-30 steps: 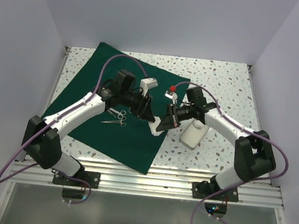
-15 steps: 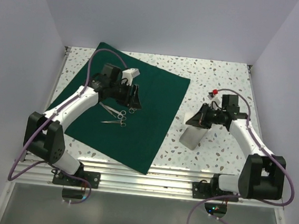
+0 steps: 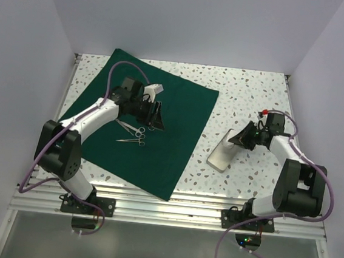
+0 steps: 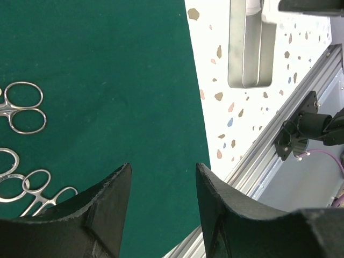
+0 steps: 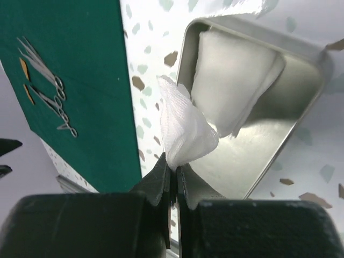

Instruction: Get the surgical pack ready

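Note:
The dark green drape lies flat on the left half of the table. Steel scissors and forceps rest on it side by side; their ring handles show in the left wrist view. My left gripper hovers over the drape just right of them, open and empty. The steel tray sits on the bare table right of the drape, with white gauze in it. My right gripper is shut on another gauze square, held above the tray's rim.
White walls close in the speckled table on three sides. An aluminium rail runs along the near edge, just past the drape's near corner. The right arm's base stands close to the tray.
Both grippers were together at the drape's right edge. The left drew back over the drape and opened. The right swung right to the tray, still shut.

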Robot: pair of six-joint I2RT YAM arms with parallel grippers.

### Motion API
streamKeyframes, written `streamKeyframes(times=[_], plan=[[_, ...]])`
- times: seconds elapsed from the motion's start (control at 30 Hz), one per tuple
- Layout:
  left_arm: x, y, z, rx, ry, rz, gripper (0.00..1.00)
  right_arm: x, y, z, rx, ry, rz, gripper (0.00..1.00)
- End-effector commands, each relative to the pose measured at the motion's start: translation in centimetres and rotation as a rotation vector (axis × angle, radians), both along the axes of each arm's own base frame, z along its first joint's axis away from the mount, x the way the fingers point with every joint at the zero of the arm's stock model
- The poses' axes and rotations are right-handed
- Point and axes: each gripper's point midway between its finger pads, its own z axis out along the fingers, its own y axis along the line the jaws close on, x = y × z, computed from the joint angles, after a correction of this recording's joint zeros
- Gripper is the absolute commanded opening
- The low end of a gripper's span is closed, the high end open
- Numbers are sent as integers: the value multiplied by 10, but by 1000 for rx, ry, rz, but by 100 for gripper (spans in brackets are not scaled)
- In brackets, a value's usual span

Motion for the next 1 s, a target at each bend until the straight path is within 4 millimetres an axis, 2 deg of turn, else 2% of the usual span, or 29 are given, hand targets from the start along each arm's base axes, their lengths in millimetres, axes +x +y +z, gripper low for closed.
streamKeyframes(times=[0.0, 0.13, 0.37, 0.77, 0.97], plan=[[6, -8, 8, -40, -36, -31, 55, 25, -10, 9, 20, -78, -36, 0], [8, -10, 7, -46, -31, -34, 54, 36, -8, 8, 71, -110, -58, 0], [13, -11, 4, -40, -23, -23, 54, 42, -4, -6, 121, -91, -83, 0], [15, -11, 1, -34, -7, -16, 55, 27, -7, -44, 114, 4, -110, 0], [17, -11, 1, -30, -7, -7, 55, 23, -12, -48, 82, 12, -132, 0]])
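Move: The gauze stack already in the tray is the right gripper's goal: about 3 cm ahead of it, neither left nor right, and some 6 cm below, while the gripper itself holds another gauze. The tray's middle lies about 2 cm back and 2 cm left of that gripper, some 6 cm down. From the left gripper the stack is roughly 35 cm right, 5 cm ahead and 12 cm below. Lower the right gripper about 5 cm into the far half of the tray: first ease it forward some 3 cm, then sink steadily while drawing back a little over 1 cm. Turn the wrist slightly clockwise, keep the fingers shut on the gauze, and bring its loose end down onto the gauze stack. ##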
